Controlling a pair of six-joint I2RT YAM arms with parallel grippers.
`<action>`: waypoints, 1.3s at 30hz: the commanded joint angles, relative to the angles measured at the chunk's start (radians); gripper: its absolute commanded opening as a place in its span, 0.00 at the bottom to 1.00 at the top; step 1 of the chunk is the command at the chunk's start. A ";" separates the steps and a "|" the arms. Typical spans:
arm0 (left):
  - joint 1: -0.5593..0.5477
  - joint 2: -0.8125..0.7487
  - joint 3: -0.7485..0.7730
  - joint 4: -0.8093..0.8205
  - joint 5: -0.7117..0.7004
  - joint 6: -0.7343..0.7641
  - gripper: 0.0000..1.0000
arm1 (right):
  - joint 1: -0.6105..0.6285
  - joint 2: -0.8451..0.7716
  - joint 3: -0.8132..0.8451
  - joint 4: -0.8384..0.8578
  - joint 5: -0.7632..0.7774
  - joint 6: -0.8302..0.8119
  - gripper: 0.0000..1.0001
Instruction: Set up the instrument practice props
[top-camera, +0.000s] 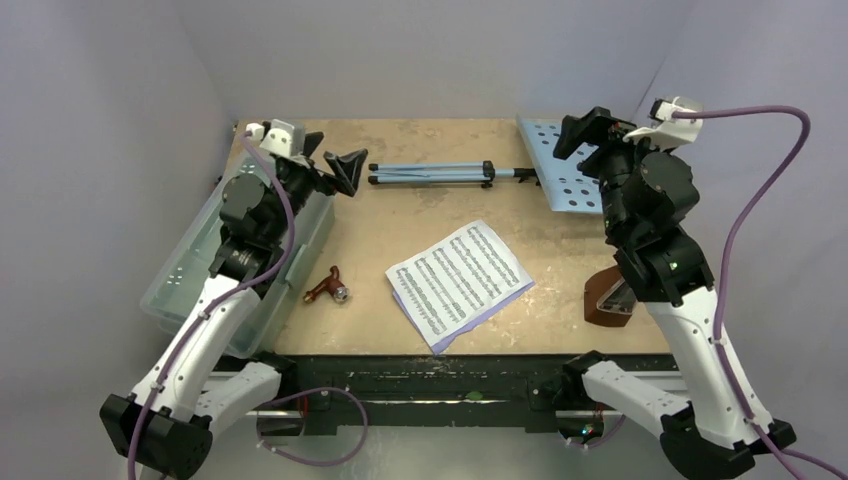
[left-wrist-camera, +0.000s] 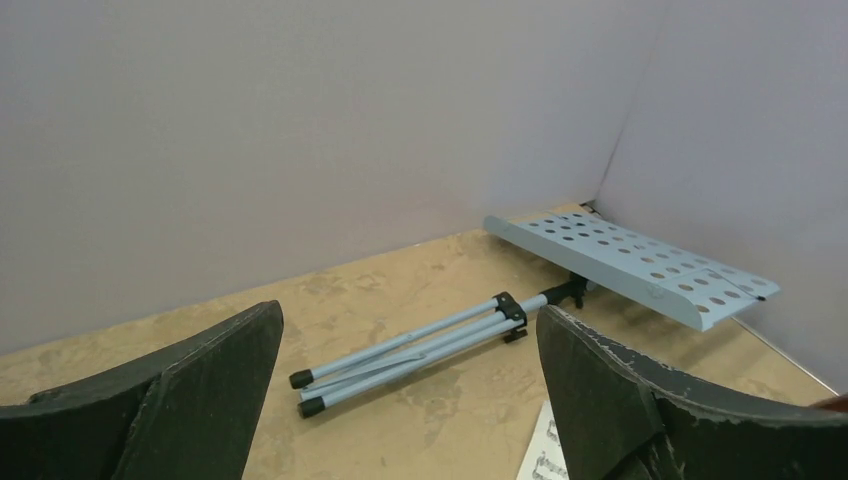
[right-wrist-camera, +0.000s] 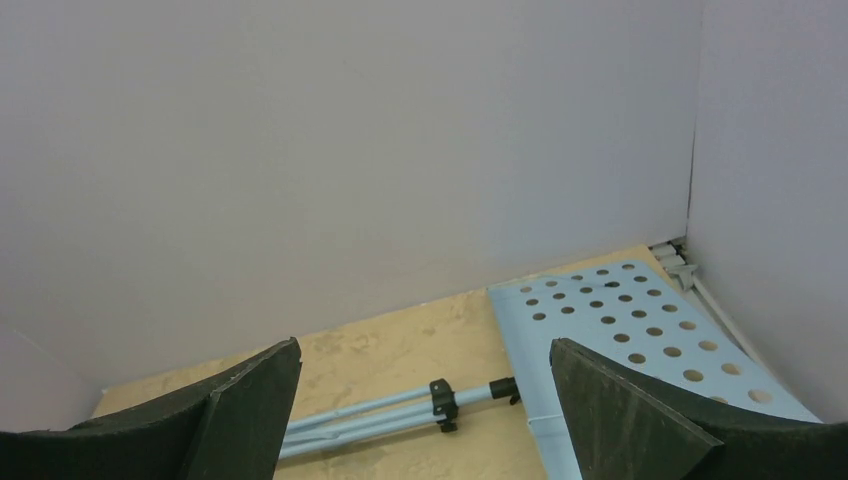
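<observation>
The light-blue music stand lies flat at the back of the table, its tripod legs (top-camera: 430, 173) folded and its perforated desk (top-camera: 560, 165) to the right. The white and lilac sheet-music pages (top-camera: 460, 283) lie in the middle. The brown metronome (top-camera: 610, 302) lies at the right, partly hidden behind my right arm. My left gripper (top-camera: 335, 160) is open and empty, held above the table just left of the leg tips (left-wrist-camera: 300, 392). My right gripper (top-camera: 585, 130) is open and empty above the desk (right-wrist-camera: 620, 340). The desk also shows in the left wrist view (left-wrist-camera: 640, 265).
A large clear plastic box (top-camera: 190, 270) stands at the left edge under my left arm. A small brown piece with a metal end (top-camera: 328, 290) lies left of the pages. Grey walls close the back and both sides.
</observation>
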 joint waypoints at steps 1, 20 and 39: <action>0.004 0.042 0.028 0.068 0.133 -0.060 0.98 | -0.004 0.041 0.020 -0.020 -0.020 0.040 0.99; -0.005 0.164 0.029 0.104 0.223 -0.172 0.98 | 0.129 0.594 0.078 0.031 -0.523 0.447 0.99; -0.024 0.177 0.041 0.072 0.176 -0.201 0.97 | -0.157 0.357 -0.264 0.017 -0.527 0.309 0.99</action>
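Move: The music stand's black collar lies about 34 cm ahead of the right hand, 11 cm to its left and 46 cm below. Its perforated desk is some 32 cm ahead and 11 cm to the right; the sheet music is about level with that hand but 20 cm left. From the left hand, the stand's folded legs are roughly 31 cm ahead, 18 cm right and 39 cm below; the sheet music is 4 cm back and 25 cm right. Down, left and forward sweeps the right hand from high up, dropping about 25 cm towards the stand as its wrist tips down some 40 degrees and turns counter-clockwise; then it swings back right about 15 cm, still low, undoing half that turn. The left hand eases down and right towards the stand's legs, tipping slightly down and turning clockwise. Both grippers stay wide open and empty. ##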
